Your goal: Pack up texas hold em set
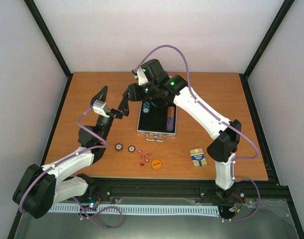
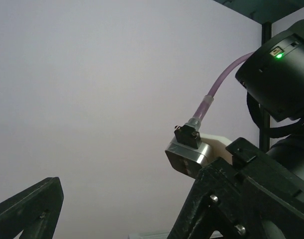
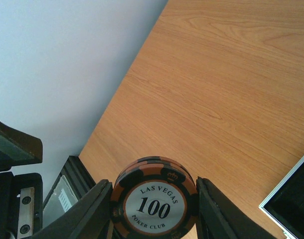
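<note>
The silver case (image 1: 157,130) lies open mid-table with poker chips (image 1: 169,118) on its black lining; a corner of it (image 3: 291,201) shows at the right wrist view's edge. My right gripper (image 3: 154,211) is shut on a small stack of orange-and-black "100" poker chips (image 3: 154,199), held above the bare wood left of the case. In the top view this gripper (image 1: 132,94) sits under its own arm. My left gripper (image 1: 113,99) is raised left of it, open and empty, its fingers (image 2: 30,209) framing only wall. Two chips (image 1: 125,148), red dice (image 1: 145,158), an orange disc (image 1: 156,163) and the card deck (image 1: 197,157) lie in front of the case.
The right arm's wrist camera (image 2: 191,152) and cable hang close in front of the left gripper. A black frame rail (image 3: 74,174) borders the table's left edge. White walls enclose three sides.
</note>
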Controlling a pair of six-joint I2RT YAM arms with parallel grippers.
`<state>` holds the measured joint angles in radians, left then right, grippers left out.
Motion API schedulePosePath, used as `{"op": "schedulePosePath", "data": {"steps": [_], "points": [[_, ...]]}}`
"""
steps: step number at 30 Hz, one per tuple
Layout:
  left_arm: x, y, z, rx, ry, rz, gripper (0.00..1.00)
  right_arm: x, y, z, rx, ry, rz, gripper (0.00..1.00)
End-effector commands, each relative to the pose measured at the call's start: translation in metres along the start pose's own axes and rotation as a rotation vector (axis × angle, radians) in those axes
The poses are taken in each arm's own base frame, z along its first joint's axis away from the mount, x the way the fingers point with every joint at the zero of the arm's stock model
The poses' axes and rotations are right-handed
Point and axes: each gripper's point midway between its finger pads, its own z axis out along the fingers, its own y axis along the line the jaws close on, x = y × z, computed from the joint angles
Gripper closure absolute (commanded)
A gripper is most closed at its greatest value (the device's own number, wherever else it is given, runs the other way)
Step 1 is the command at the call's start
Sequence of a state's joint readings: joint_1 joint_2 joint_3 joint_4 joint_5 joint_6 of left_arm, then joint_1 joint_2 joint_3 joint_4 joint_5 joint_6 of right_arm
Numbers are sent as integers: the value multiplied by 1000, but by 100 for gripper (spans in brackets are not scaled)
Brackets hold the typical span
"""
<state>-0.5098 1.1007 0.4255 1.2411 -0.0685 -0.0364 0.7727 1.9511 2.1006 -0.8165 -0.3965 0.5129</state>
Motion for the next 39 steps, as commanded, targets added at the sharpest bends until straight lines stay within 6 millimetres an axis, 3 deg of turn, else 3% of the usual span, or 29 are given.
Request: {"op": "schedulePosePath", "data": {"steps": [1, 8, 14, 21, 31, 39], "points": [[-13, 6, -1, -33, -29, -101, 0, -3, 0, -6, 14, -15, -16, 87], [-5, 3, -19, -10, 0, -202, 0, -13, 6, -11, -4, -47, -6, 87], [19, -14, -13, 75, 132, -200, 0, -32, 12, -21, -6, -104, -14, 87], [42, -14, -15, 70, 183, -253, 0, -40, 22, -24, -45, -127, -17, 87], [45, 5, 10, -36, 93, -286, 0, -36, 23, -24, -58, -109, -23, 87], [30, 1, 12, -17, 78, -315, 0, -32, 20, -22, -44, -93, -28, 87]]}}
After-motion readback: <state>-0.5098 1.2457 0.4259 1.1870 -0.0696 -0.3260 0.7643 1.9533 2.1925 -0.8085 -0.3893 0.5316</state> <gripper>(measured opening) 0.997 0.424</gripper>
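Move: The stack of 100 chips gripped by the right hand lies about 4 cm ahead of the empty left hand, 4 cm to its right and 6 cm below. Seen from the right hand, the open left fingers it is offering the stack to are some 4 cm back, 4 cm left and 6 cm up. The open case's middle is about 8 cm ahead of the right hand, 13 cm right and 28 cm down; the two loose dark chips lie roughly 12 cm back, 4 cm left and 29 cm down. Down and then forward, after a small draw back, the left hand comes in towards the held chip stack: it sinks about 7 cm, drifts slightly right, pushes some 4 cm ahead and rises a touch at the end, tipping down about 15 degrees with fingers wide open. Meanwhile the right hand lifts the stack about 4 cm, then holds it still in an unchanged grip. ##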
